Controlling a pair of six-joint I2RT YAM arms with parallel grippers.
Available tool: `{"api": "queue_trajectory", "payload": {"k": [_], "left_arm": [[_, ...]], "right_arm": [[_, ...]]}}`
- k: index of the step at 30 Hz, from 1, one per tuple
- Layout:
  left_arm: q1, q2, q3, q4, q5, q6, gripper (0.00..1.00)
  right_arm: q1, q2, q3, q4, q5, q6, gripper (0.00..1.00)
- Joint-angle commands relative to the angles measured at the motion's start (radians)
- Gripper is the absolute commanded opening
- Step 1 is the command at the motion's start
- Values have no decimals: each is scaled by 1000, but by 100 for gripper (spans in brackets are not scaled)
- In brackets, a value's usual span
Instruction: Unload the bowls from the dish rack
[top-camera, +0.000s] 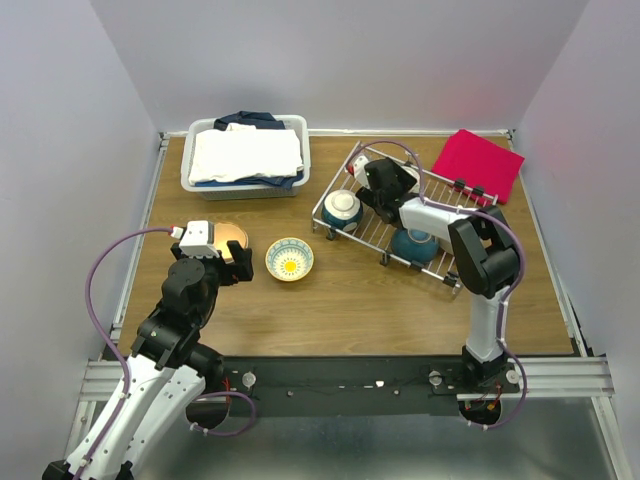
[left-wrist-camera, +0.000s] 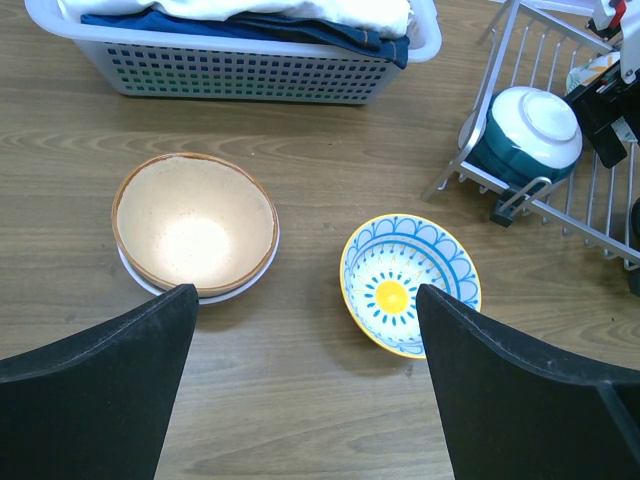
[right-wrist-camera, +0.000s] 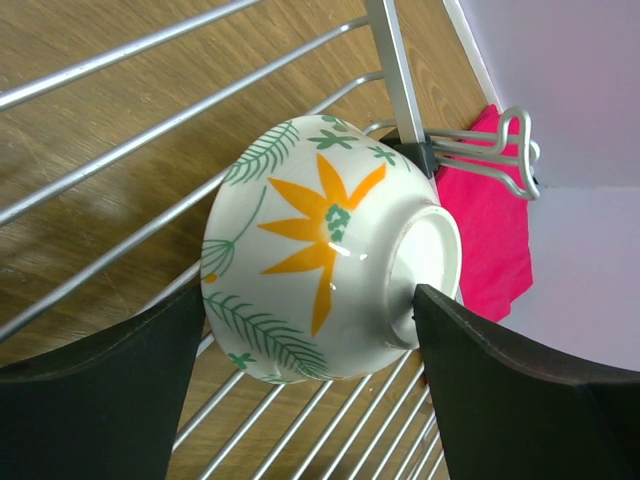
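Note:
The silver wire dish rack (top-camera: 370, 235) sits right of centre. An upturned teal bowl (top-camera: 342, 208) and a second teal bowl (top-camera: 414, 245) rest on it. A white floral bowl (right-wrist-camera: 320, 250) lies on its side on the rack wires (right-wrist-camera: 120, 180). My right gripper (right-wrist-camera: 310, 320) straddles it, one finger at its rim, the other against its foot. On the table stand a yellow-patterned bowl (left-wrist-camera: 408, 282) and a beige bowl (left-wrist-camera: 195, 225) stacked on a white one. Above the bare wood before them, my left gripper (left-wrist-camera: 305, 400) hangs open and holds nothing.
A white plastic bin (top-camera: 245, 160) of folded cloth stands at the back left. A red cloth (top-camera: 478, 165) lies at the back right, just behind the rack. The right arm (top-camera: 480, 260) reaches over the rack's near right corner.

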Motion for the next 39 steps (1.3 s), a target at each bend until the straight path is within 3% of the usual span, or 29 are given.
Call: {"api": "queue_trajectory", "payload": {"k": [1, 12, 21, 39], "left_arm": [[6, -8, -7, 16, 0, 10, 99], [6, -3, -7, 18, 1, 11, 99], [6, -5, -7, 16, 4, 10, 99], [6, 10, -8, 27, 32, 9, 99]], "right_arm": [[8, 11, -39, -22, 30, -10, 89], [11, -80, -35, -23, 42, -18, 58], [12, -147, -15, -57, 22, 40, 44], [12, -357, -26, -170, -188, 402, 41]]}}
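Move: The flowered bowl sits in the rack right at the open right fingers, its middle about 2 cm ahead and 1 cm lower. From that hand, the teal bowl stands some 12 cm to the left and 5 cm back. The blue bowl is roughly 14 cm back and 5 cm to the right, the beige one 14 cm back and 14 cm right. From the idle left hand the flowered bowl lies about 28 cm ahead, 35 cm right and 13 cm lower. The right fingers close a little and pinch the flowered bowl between their pads, one on the foot side and one on the rim side. Keeping that hold, the hand lifts it out of the rack, slowly at first and then faster, about 8 cm up with some 3.5 cm back towards the robot. Late in the lift the wrist rolls nearly 20 degrees, its left side rising. ##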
